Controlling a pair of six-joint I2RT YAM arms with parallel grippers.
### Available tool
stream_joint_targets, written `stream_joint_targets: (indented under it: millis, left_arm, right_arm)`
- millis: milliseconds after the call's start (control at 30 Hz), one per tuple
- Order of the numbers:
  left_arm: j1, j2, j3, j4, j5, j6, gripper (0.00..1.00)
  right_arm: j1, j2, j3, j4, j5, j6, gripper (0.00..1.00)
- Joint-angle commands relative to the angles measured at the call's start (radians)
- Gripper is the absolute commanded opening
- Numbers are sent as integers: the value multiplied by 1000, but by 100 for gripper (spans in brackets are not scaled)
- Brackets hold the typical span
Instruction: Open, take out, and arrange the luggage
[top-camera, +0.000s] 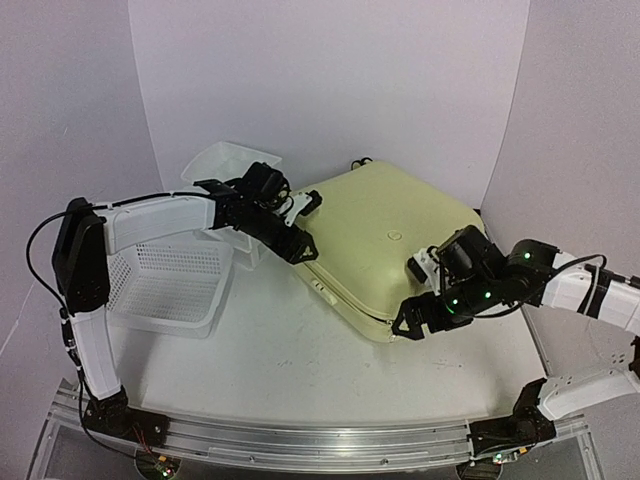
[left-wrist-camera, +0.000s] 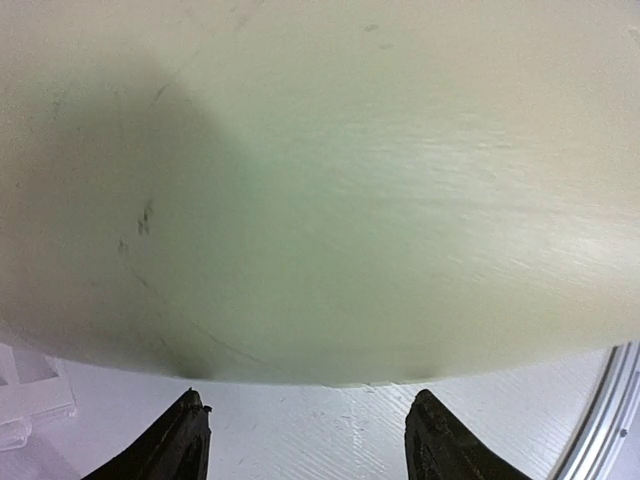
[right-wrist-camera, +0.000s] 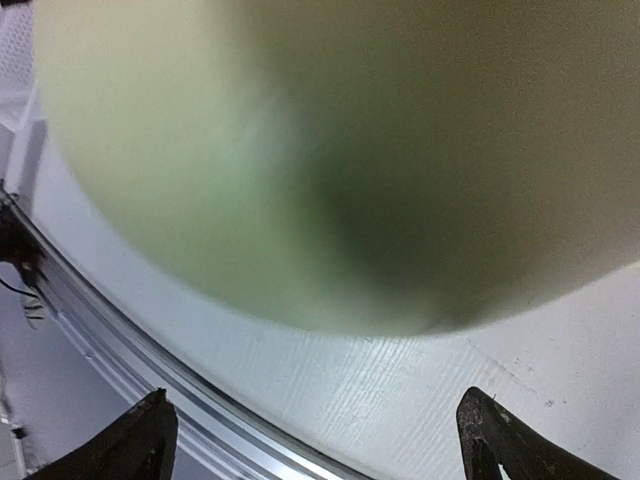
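The luggage (top-camera: 385, 245), a large pale yellow hard-shell suitcase, lies flat and closed on the table (top-camera: 270, 350), with a dark seam along its near side. My left gripper (top-camera: 298, 250) is at its left edge, jaws open. In the left wrist view the yellow shell (left-wrist-camera: 330, 180) fills the upper frame, and only bare table shows between the left gripper (left-wrist-camera: 312, 440) fingertips. My right gripper (top-camera: 410, 325) hovers by the near front corner, open wide. The right wrist view shows the blurred shell (right-wrist-camera: 320, 150) just above the right gripper (right-wrist-camera: 320, 440), with nothing between the jaws.
A white mesh basket (top-camera: 165, 285) sits left of the suitcase under my left arm. Behind it stands a white plastic bin (top-camera: 225, 165). An aluminium rail (top-camera: 300, 440) runs along the table's near edge, close to the right gripper. White walls close in the back and sides.
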Motion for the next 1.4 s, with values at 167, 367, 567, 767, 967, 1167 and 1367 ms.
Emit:
stream_joint_targets:
  millis: [167, 367, 567, 767, 967, 1167, 1367]
  left_arm:
    - [-8, -289, -234, 217, 226, -151, 68]
    - [-8, -392, -345, 257, 217, -192, 68]
    - [-8, -484, -427, 278, 213, -211, 68]
    - [-8, -516, -442, 285, 217, -218, 69]
    - [-10, -524, -445, 295, 223, -229, 69]
    - [-14, -514, -438, 304, 234, -234, 69]
    - [-31, -460, -369, 313, 299, -220, 67]
  right_arm:
    - [317, -15, -189, 292, 623, 124, 86]
    - [490, 73, -290, 588, 963, 157, 82]
    - [497, 90, -425, 799, 1012, 261, 76]
    - [497, 128, -473, 924, 1004, 211, 58]
    - [497, 119, -507, 1029, 934, 140, 32]
    - [489, 76, -518, 958, 930, 148, 0]
    - [464, 28, -499, 784, 920, 143, 0]
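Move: The zipper pull on the luggage's near corner lies about 6 cm below the right gripper, some 2 cm left and a centimetre ahead. The combination lock is about 9 cm ahead of and 14 cm left of the pull; the round badge on the lid is some 15 cm ahead of the right gripper, 2 cm left and 4 cm higher. From the left gripper the pull lies roughly 16 cm back, 18 cm right and 8 cm lower. Sink the right gripper about 6 cm to the luggage's near corner, drawing back a little and then easing forward, while you swing its fingers some 40 degrees from steeply down towards forward; then shut them on the zipper pull and pinch it. Meanwhile back the open left gripper away from the luggage, about 10 cm back and 9 cm up, drifting slightly left and tilting its fingers flatter towards the right. ##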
